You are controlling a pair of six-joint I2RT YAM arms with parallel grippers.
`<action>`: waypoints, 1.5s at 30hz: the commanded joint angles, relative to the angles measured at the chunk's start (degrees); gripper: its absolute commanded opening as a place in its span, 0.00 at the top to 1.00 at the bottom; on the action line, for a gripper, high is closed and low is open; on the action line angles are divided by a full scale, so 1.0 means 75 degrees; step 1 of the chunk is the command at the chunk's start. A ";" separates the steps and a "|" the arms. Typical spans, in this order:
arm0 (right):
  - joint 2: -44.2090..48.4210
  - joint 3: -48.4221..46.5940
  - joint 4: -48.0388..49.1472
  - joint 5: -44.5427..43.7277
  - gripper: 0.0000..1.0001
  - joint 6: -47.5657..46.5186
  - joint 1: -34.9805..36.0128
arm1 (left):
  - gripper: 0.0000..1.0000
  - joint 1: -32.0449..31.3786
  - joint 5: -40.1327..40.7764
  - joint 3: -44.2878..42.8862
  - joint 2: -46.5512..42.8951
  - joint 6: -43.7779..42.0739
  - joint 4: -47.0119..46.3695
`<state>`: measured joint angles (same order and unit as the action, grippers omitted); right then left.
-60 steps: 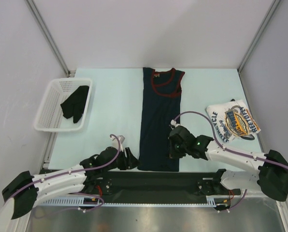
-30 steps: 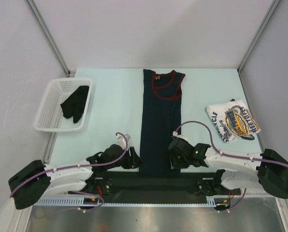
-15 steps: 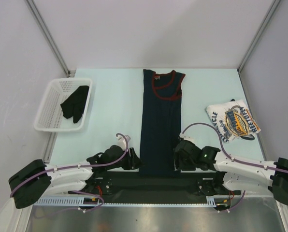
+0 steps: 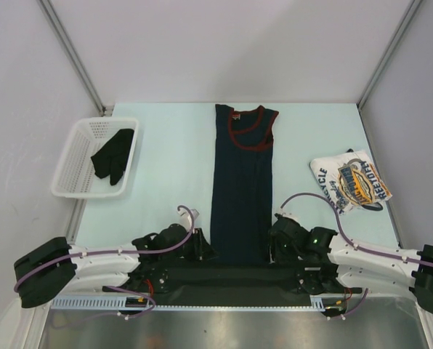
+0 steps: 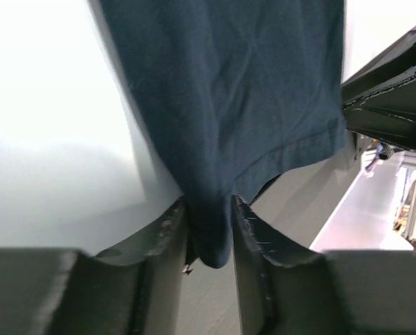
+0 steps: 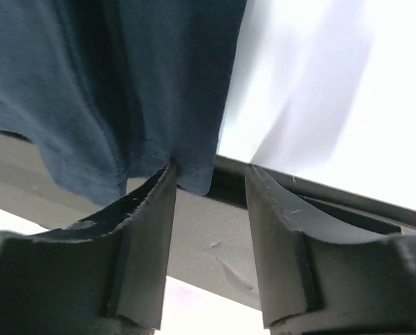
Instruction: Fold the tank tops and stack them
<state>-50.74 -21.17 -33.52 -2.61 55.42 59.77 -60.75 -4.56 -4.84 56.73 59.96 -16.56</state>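
Observation:
The navy tank top point(image 4: 238, 182) with dark-red trim lies flat and lengthwise in the middle of the table, neck at the far end. Its near hem reaches the table's front edge. My left gripper point(image 4: 203, 246) is at the hem's left corner. In the left wrist view that gripper point(image 5: 208, 202) is closing on a bunched fold of navy cloth point(image 5: 222, 105). My right gripper point(image 4: 274, 247) is at the hem's right corner. In the right wrist view it point(image 6: 209, 171) stands open, and the hem corner point(image 6: 194, 174) only touches its left finger. The white tank top point(image 4: 351, 182) lies folded at the right.
A white basket point(image 4: 75, 171) holding a dark cloth point(image 4: 113, 156) stands at the left of the table. The black bar point(image 4: 224, 276) carrying the arm bases runs along the near edge, just below the hem. Side walls close in the table left and right.
Both grippers have come back toward the near edge, to the hem's corners. The left jaws are closing on the cloth. The right gripper has shifted right and nearer.

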 commanded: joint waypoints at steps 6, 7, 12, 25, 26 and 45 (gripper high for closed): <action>-0.0208 0.0092 0.0813 0.0278 0.94 0.0076 -0.0012 | 0.73 -0.0103 0.0244 0.0868 -0.0414 0.0196 0.0976; -0.0184 0.0057 0.0813 0.0278 0.94 0.0064 -0.0012 | 0.76 -0.0103 0.0244 0.0845 -0.0416 0.0185 0.1012; -0.0289 -0.0177 0.0742 0.0278 1.00 -0.0030 0.0000 | 1.00 -0.0103 0.0432 0.0833 -0.0568 0.0184 0.1164; -0.0710 -0.2227 -0.0417 -0.0343 1.00 -0.1294 -0.0935 | 1.00 0.0585 0.0178 -0.1111 -0.0206 -0.0799 0.1892; -0.0769 -0.2518 -0.0441 -0.0366 1.00 -0.1458 -0.1100 | 1.00 0.0820 0.0035 -0.1194 -0.0135 -0.0904 0.1810; -0.5628 -0.7218 -0.0112 0.0735 1.00 -0.4166 -0.5121 | 1.00 0.3787 -0.0517 -0.8360 0.5078 -0.3530 0.3624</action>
<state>-87.33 -69.43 -34.81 2.44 27.79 23.46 -34.33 -7.86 -59.57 90.87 37.28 6.63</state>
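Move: Each hand's fingers straddle a hem corner of the navy tank top at the near table edge; each corner lies about 1 cm to its hand's left and level with it. The red-trimmed neckline is some 44 cm ahead and 13 cm to the right of the left hand, or 43 cm ahead and 6 cm to the left of the right. The folded white tank top lies about 25 cm ahead and 26 cm to the right of the right hand. Nearly in place at first, both hands close their part-open fingers and pinch the two hem corners, easing a centimetre or so left. Then they speed forward over the tank top towards its neckline, some 25 cm, lifting 10 to 12 cm on the way, the right starting up slightly sooner. Both keep their grip while the fingertips tip up and outward by roughly 15 degrees. ##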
